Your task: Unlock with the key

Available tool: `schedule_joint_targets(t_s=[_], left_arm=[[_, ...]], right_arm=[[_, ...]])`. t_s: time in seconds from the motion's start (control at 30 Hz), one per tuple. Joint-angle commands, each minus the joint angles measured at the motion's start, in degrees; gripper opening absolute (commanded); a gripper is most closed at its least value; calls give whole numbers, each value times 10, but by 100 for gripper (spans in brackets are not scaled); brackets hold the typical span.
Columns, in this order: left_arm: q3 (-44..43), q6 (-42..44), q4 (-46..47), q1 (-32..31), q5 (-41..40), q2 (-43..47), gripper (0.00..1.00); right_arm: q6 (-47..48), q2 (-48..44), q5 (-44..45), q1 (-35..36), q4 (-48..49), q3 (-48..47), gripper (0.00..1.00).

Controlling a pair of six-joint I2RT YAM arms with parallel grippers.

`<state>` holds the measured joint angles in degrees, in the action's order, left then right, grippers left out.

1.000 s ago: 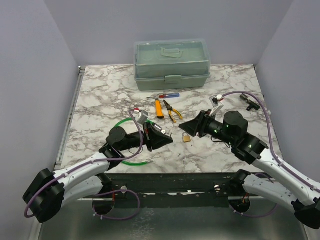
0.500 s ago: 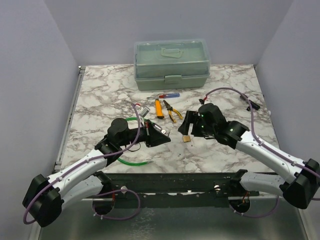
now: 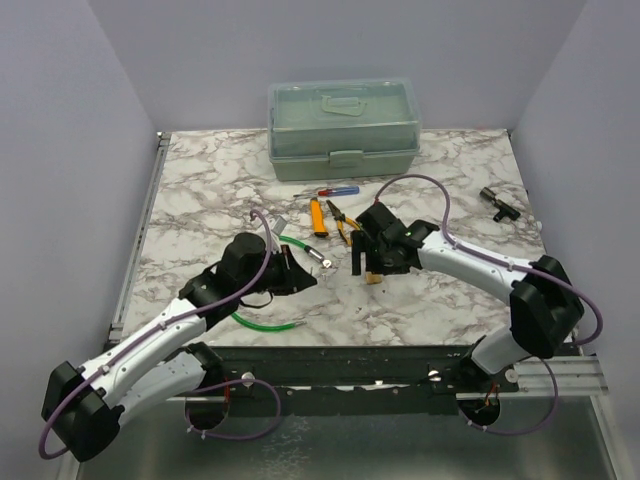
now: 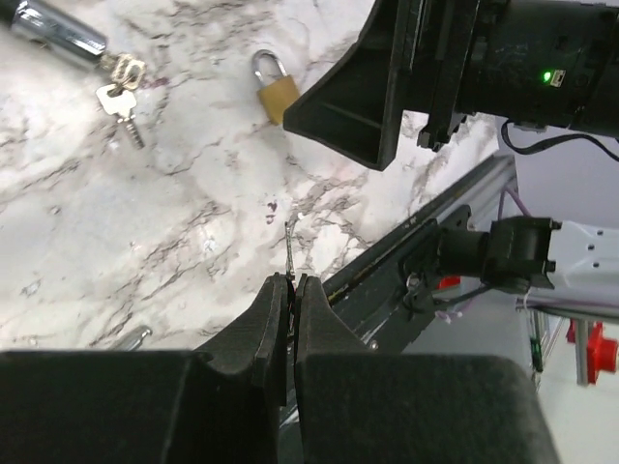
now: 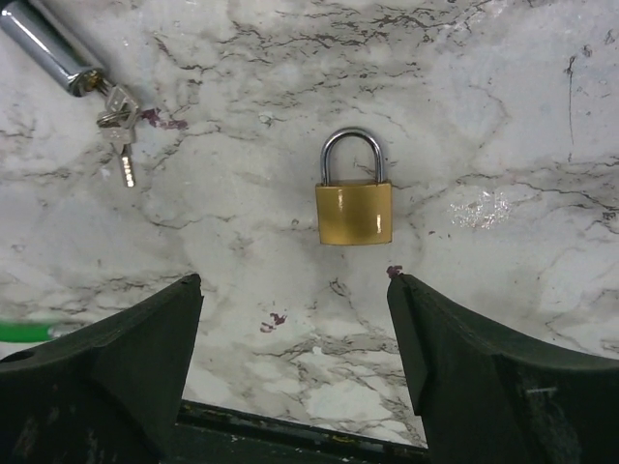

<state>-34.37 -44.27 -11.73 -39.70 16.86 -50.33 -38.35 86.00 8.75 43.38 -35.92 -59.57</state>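
A small brass padlock (image 5: 354, 208) with a steel shackle lies flat on the marble table; it also shows in the top view (image 3: 372, 277) and the left wrist view (image 4: 276, 92). My right gripper (image 5: 295, 285) is open and hovers just above it, with the lock ahead of and between the fingertips. My left gripper (image 4: 292, 280) is shut on a thin key (image 4: 290, 246), whose blade sticks out of the tips and points toward the lock. In the top view the left gripper (image 3: 305, 275) is left of the right gripper (image 3: 362, 262).
A chrome cylinder (image 5: 44, 43) with spare keys (image 5: 121, 135) lies left of the lock. A green toolbox (image 3: 343, 128) stands at the back. A screwdriver (image 3: 330, 191), an orange knife (image 3: 317, 216) and pliers (image 3: 343, 222) lie mid-table. A green cable (image 3: 262, 322) lies under the left arm.
My right arm has swung left and turned downward, so its open gripper now sits over the padlock. My left gripper has drawn back slightly to the left with the key.
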Motion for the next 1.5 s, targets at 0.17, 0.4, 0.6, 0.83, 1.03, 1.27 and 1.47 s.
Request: schedule_joint_targets(t_s=[0.17,0.4,0.6,0.83,1.03,1.27,1.47], left_arm=[[-15,-29,-72,3,-78,78,4],[20,-4,-30,3,-55,142,5],[-2,28,-38,3,39,101,2],[1,37,-6,3,118,56,0],[3,34,19,2,155,26,0],[6,34,24,3,160,13,0],[8,37,25,3,160,-4,0]], right_arm=[[43,57,19,-28,-7,-18,84],[61,88,2,-49,13,-19,75],[71,112,-12,-56,22,-24,73],[71,135,-41,-57,32,-21,66],[71,151,-45,-57,29,-25,61],[71,169,-47,-57,20,-30,50],[67,176,-50,-57,22,-25,33]])
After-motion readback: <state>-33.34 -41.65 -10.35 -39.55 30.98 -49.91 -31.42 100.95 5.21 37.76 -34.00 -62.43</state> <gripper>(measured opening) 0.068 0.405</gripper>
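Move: The padlock lies flat under my open right hand, about 2 cm ahead, 2 cm to its right and 7 cm below. From that hand, at about the same depth, the keys at the cable lock's barrel are some 5 cm ahead and 8 cm left, and the pliers roughly 15 cm ahead and 4 cm left. From my left hand, which still holds a key, the padlock is about 8 cm ahead, 12 cm right and 16 cm lower. I lower my right hand about 6.5 cm onto the padlock, easing some 2 cm forward and a little right, and close my fingers from nearly wide to under half, one on each side of the brass body, pinching it. My left hand keeps the key, swings up and left, then comes down, right and back to end about 4 cm nearer my base, turned slightly clockwise. ##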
